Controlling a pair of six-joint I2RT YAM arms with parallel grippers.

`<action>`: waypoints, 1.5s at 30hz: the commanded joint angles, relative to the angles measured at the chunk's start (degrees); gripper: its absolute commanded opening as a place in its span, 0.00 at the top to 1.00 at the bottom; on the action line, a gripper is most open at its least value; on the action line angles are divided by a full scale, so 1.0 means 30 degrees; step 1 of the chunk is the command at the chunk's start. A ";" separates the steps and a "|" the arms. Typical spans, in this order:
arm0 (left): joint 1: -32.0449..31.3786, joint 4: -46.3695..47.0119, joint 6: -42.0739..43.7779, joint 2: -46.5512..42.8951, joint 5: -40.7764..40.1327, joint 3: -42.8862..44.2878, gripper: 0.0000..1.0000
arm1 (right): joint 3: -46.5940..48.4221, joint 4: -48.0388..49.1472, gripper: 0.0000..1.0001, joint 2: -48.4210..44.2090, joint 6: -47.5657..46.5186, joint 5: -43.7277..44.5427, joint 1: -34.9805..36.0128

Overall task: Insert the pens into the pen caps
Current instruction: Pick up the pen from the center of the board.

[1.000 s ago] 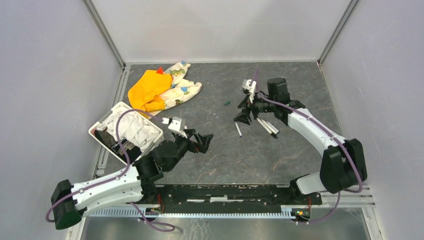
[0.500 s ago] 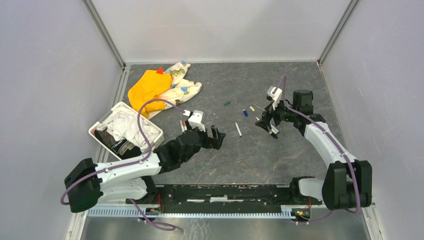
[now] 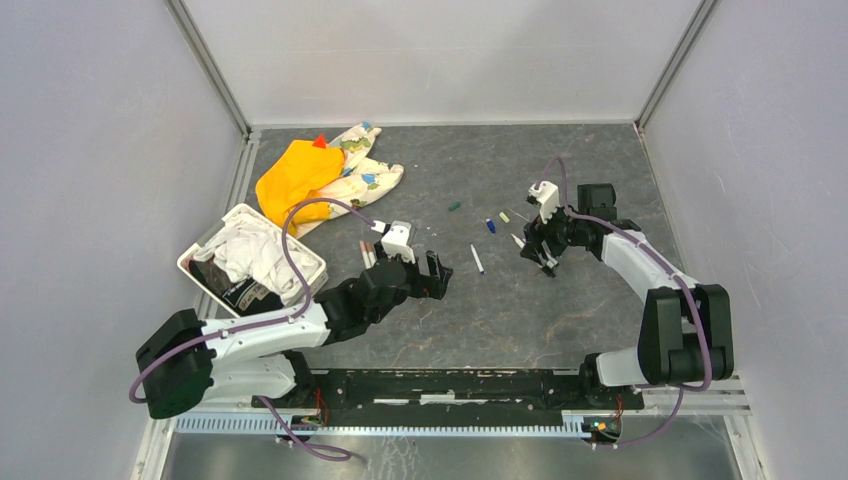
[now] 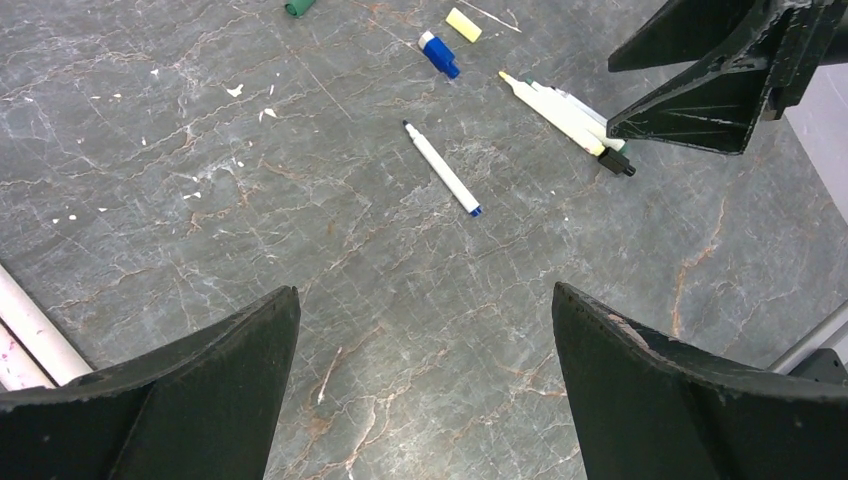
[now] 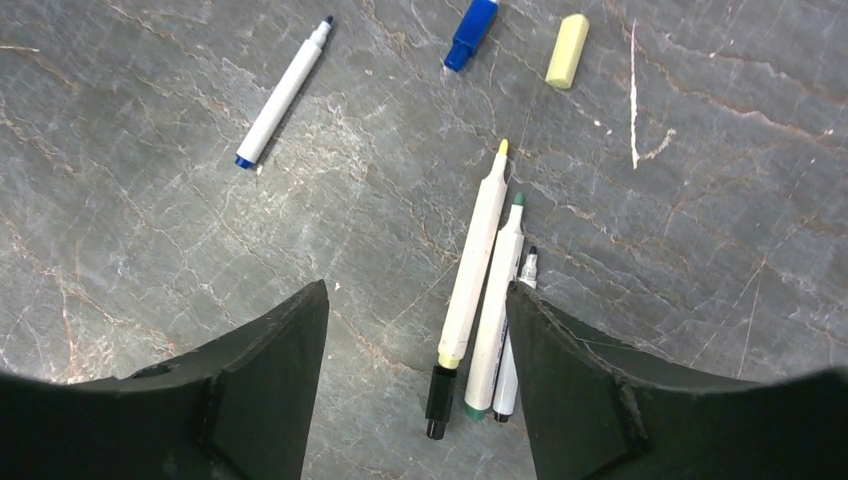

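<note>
Three white pens (image 5: pixel 478 262) lie side by side, tipped yellow, green and black. My right gripper (image 5: pixel 417 288) stands open low over their back ends: the yellow-tipped one lies between the fingers and the black-tipped one is partly under the right finger. A lone blue-ended pen (image 4: pixel 442 168) lies ahead of my open, empty left gripper (image 4: pixel 425 290). The blue cap (image 5: pixel 471 32) and cream cap (image 5: pixel 567 50) lie just beyond the pens. The dark green cap (image 3: pixel 454 206) lies farther left. Two more pens (image 3: pixel 366 252) lie left of the left gripper (image 3: pixel 432 275).
A white basket (image 3: pixel 196 268) full of cloth stands at the left edge. An orange cloth (image 3: pixel 295 175) and a patterned cloth (image 3: pixel 360 180) lie at the back left. A thin pale vein in the table top runs beside the cream cap. Walls close in the table.
My left arm shifted slightly toward the table's middle. The right gripper moved right, uncovering the caps, then settled lower over the three pens.
</note>
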 commanded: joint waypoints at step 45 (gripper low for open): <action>0.0096 -0.0334 -0.0647 0.0530 -0.0612 0.1078 0.00 | 0.1661 -0.1047 0.69 0.3777 0.0281 0.4228 0.1157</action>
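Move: The yellow-tipped pen lies under the right gripper, its middle about 7 cm below and 2 cm ahead, with no offset to either side. The green-tipped pen runs alongside it, 3 cm to its right; the black cap at its tail is some 2 cm back and 4 cm right of the gripper. The blue-tipped pen is about 11 cm left, level in reach. From the left gripper, the yellow-tipped pen is roughly 10 cm ahead, 18 cm right and 13 cm below. Lower the right gripper some 5 to 6 cm onto the rear part of the yellow-tipped pen, easing a little to the right as you go, and tip the fingers about 15 degrees steeper. Narrow them steadily from nearly three-quarters open to about a third so they straddle the pen's barrel, the finger on the green-tipped pen's side coming up against it, but don't clamp yet. ##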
